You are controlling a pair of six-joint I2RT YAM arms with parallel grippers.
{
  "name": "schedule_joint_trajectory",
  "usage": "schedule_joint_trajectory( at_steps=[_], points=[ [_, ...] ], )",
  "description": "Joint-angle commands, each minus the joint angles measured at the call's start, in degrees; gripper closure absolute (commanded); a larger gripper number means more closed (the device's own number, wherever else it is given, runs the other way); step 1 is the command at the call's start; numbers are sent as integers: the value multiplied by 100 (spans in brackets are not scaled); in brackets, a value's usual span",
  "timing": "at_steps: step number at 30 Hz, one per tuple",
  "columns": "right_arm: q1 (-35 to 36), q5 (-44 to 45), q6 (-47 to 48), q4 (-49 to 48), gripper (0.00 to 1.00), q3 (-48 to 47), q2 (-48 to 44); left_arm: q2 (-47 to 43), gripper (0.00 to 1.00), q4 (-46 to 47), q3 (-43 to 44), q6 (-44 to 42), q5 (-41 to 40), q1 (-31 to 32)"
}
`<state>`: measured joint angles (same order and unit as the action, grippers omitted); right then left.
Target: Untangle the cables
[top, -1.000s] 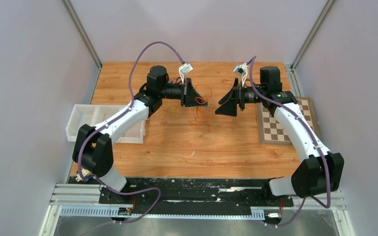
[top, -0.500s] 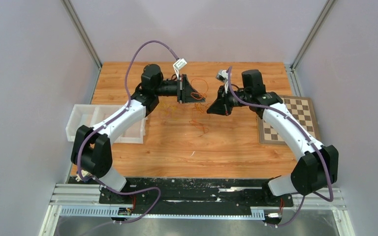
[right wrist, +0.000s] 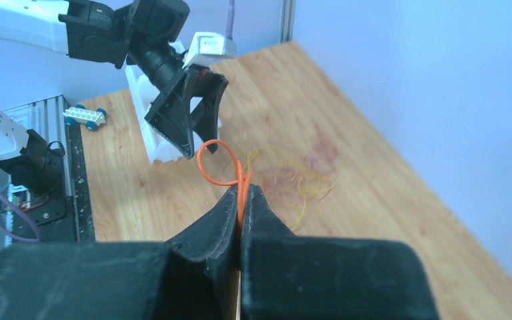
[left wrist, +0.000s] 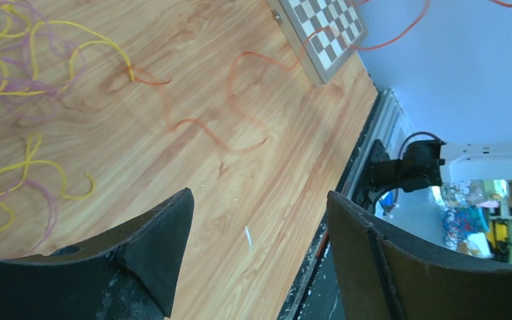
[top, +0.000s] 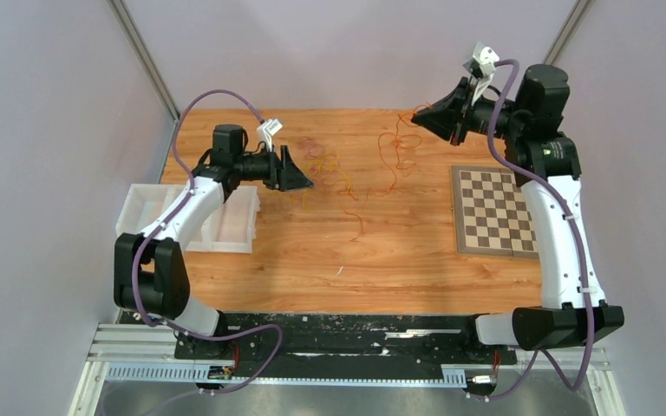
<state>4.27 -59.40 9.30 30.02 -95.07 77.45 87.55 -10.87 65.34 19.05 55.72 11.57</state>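
Note:
The cables lie at the back middle of the wooden table. A yellow and pink tangle point(top: 324, 165) point(left wrist: 13, 60) point(right wrist: 293, 173) rests flat on the wood. My right gripper point(top: 418, 117) point(right wrist: 241, 190) is raised at the back right and shut on an orange cable point(top: 392, 149) point(right wrist: 207, 163). That cable loops out above the fingertips and trails down to the table point(left wrist: 240, 100). My left gripper point(top: 303, 183) point(left wrist: 259, 197) stands open left of the tangle, well above the wood, with nothing between its fingers.
A white compartment tray point(top: 152, 208) sits at the left edge beside the left arm. A chessboard point(top: 494, 208) point(left wrist: 323, 30) lies on the right. A small wheeled toy brick point(right wrist: 85, 115) rests near the front rail.
The right gripper shut on the orange cable and rose to the back right, drawing it out. The left gripper opened, let go, and drew back to the left.

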Motion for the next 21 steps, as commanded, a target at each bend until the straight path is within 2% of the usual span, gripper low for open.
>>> schedule_joint_trajectory(
  at_steps=[1, 2, 5, 8, 12, 16, 21],
  points=[
    [32, -179, -63, -162, 100, -840, 62, -869, 17, -364, 258, -874, -277, -124],
    [38, -240, -136, -188, 100, -1004, 105, -940, 16, -421, 343, -1078, -319, -131],
    [38, -371, -363, -247, 100, -1465, 223, -1227, 1, -464, 953, -1298, -365, -123],
    [106, -486, -568, -295, 100, -1588, 287, -1367, 0, -155, 1414, -1395, -134, 8],
    [238, -594, -695, -317, 100, -1418, 314, -1087, 0, -828, 2424, -2495, -386, 834],
    [441, -539, -702, -378, 100, -1148, 205, -633, 0, -1120, 2973, -2382, -277, 1473],
    [597, -479, -701, -401, 100, -910, 118, -349, 3, -844, 2962, -2286, -739, 2137]
  ],
)
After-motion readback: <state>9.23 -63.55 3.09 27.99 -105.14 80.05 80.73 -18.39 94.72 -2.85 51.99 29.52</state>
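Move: The left hand, fingers already mostly open and nearly level with the orange cable's hanging part fore and aft, has its upper stretch about 18 cm to the right and 12 cm above. The right gripper holding it is 20 cm right and 20 cm higher; the yellow-purple tangle lies 12 cm ahead, 3 cm right, 22 cm below. From the right hand that stretch is straight below by 9 cm, 2 cm left; the chessboard lies 23 cm right, 2 cm ahead, 42 cm below. Still pinching the orange cable in shut fingers, the right hand lifts it some 8 cm, then sinks back a little while easing left and slightly back towards the left hand. The left hand, touching nothing, climbs about 22 cm, then swings right and back towards the strand below the right fingers, opening fully and rolling some 50 degrees so its far side comes up. ##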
